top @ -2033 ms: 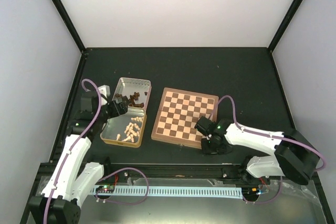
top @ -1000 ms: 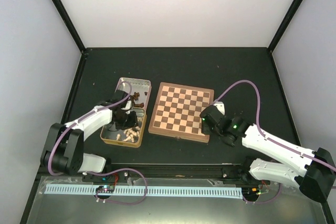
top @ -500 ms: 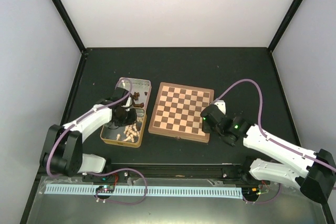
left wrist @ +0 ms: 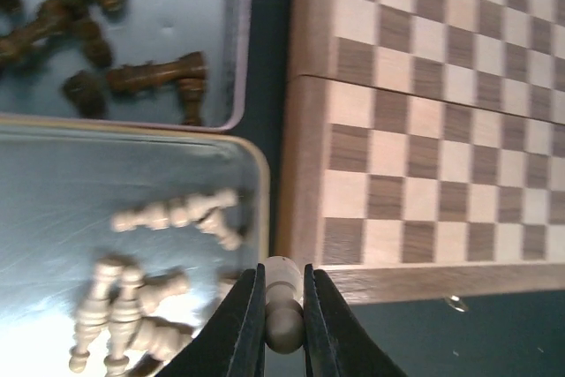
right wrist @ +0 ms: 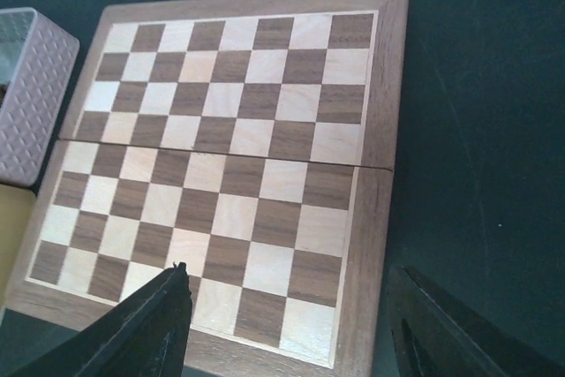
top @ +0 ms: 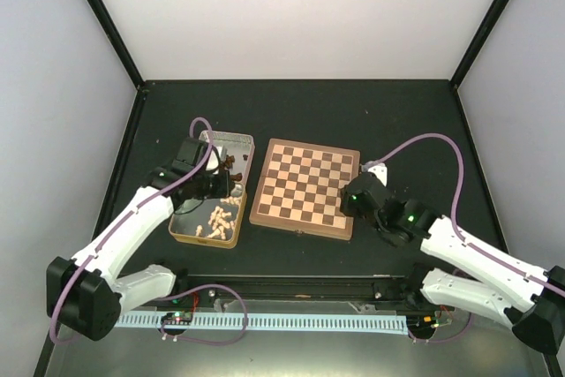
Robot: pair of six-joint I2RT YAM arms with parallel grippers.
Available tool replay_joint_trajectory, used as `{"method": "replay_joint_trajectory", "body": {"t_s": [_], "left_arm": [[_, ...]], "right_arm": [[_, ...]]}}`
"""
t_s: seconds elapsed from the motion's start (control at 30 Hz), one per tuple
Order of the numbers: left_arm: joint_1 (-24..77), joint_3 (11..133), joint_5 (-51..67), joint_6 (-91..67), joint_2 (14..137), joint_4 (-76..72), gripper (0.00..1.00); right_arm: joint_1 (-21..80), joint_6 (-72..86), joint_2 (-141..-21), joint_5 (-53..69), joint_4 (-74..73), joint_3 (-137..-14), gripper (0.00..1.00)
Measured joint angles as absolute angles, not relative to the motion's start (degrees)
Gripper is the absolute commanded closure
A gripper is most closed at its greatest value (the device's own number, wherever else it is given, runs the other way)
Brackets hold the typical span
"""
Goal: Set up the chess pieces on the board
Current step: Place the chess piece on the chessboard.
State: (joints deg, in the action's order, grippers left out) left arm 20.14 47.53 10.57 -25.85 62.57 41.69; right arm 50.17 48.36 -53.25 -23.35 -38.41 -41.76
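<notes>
My left gripper (left wrist: 282,278) is shut on a pale cream pawn (left wrist: 284,311). It hangs above the near tin's right rim, just left of the board (left wrist: 441,112). Seen from the top, that gripper (top: 222,185) is over the two tins. Pale chess pieces (left wrist: 168,214) lie loose in the near tin (top: 190,234), and dark ones (left wrist: 132,72) in the far tin (top: 231,139). The board (top: 305,183) has no pieces on it. My right gripper (right wrist: 291,306) stands open over the board's (right wrist: 229,156) near right corner (top: 349,203), with nothing between its fingers.
The two tins sit side by side, close against the board's left edge. Dark tabletop (top: 397,121) surrounds the board. A black frame and white walls enclose the workspace, and a rail (top: 291,320) runs along the near edge.
My left gripper has closed on a pale pawn in the near tin and risen with it, its wrist swinging back left. My right gripper has drawn back slightly to the right.
</notes>
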Motion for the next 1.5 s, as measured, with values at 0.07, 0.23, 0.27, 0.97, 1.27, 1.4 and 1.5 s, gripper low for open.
{"method": "replay_joint_trajectory", "body": {"t_s": [0.07, 0.23, 0.27, 0.97, 1.27, 1.4, 1.5], "left_arm": [[22.3, 48.5, 11.7, -25.7, 62.7, 41.1, 0.96], [28.4, 52.1, 12.3, -25.6, 68.2, 38.8, 0.96], [29.5, 53.2, 12.2, -25.5, 70.4, 38.7, 0.96], [35.2, 60.1, 8.5, -24.0, 92.9, 38.6, 0.93], [35.4, 61.5, 6.8, -23.7, 94.6, 39.9, 0.61], [35.4, 62.2, 6.5, -23.7, 94.4, 40.8, 0.55], [35.4, 62.6, 6.2, -23.8, 93.1, 41.3, 0.55]], "right_arm": [[49.9, 49.3, -52.4, -22.9, -37.9, -41.6, 0.37], [47.9, 51.4, -51.5, -20.3, -36.0, -40.4, 0.37], [47.7, 51.6, -51.7, -19.7, -35.3, -39.9, 0.37], [46.1, 51.3, -62.1, -15.7, -30.9, -41.2, 0.37], [45.8, 50.9, -62.7, -15.2, -30.9, -41.2, 0.37], [45.8, 50.8, -62.7, -14.9, -30.9, -41.4, 0.37], [45.8, 50.4, -62.7, -14.7, -30.9, -41.8, 0.37]]}}
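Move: The left hand holds a pale pawn. Its goal, the leftmost file's second square from the near edge, lies about 2 cm ahead, 9 cm right and 10 cm below. The board's middle is 4 cm ahead and 20 cm right; the light-piece tray 2 cm back and 6 cm left; the dark-piece tray 13 cm ahead and 1 cm left, all some 11 cm down. From the right hand, that square is roughly 5 cm ahead, 20 cm left and 12 cm below. Rightward first, about 9 cm from above the light-piece tray to over the board's left edge, the left hand then sinks nearly straight down onto the square, its fingers turning clockwise and closer to vertical. They open to let go of the pawn, and the hand lifts 1–2 cm. Meanwhile the empty, open right hand eases down, left and a little forward over the board's right side. ##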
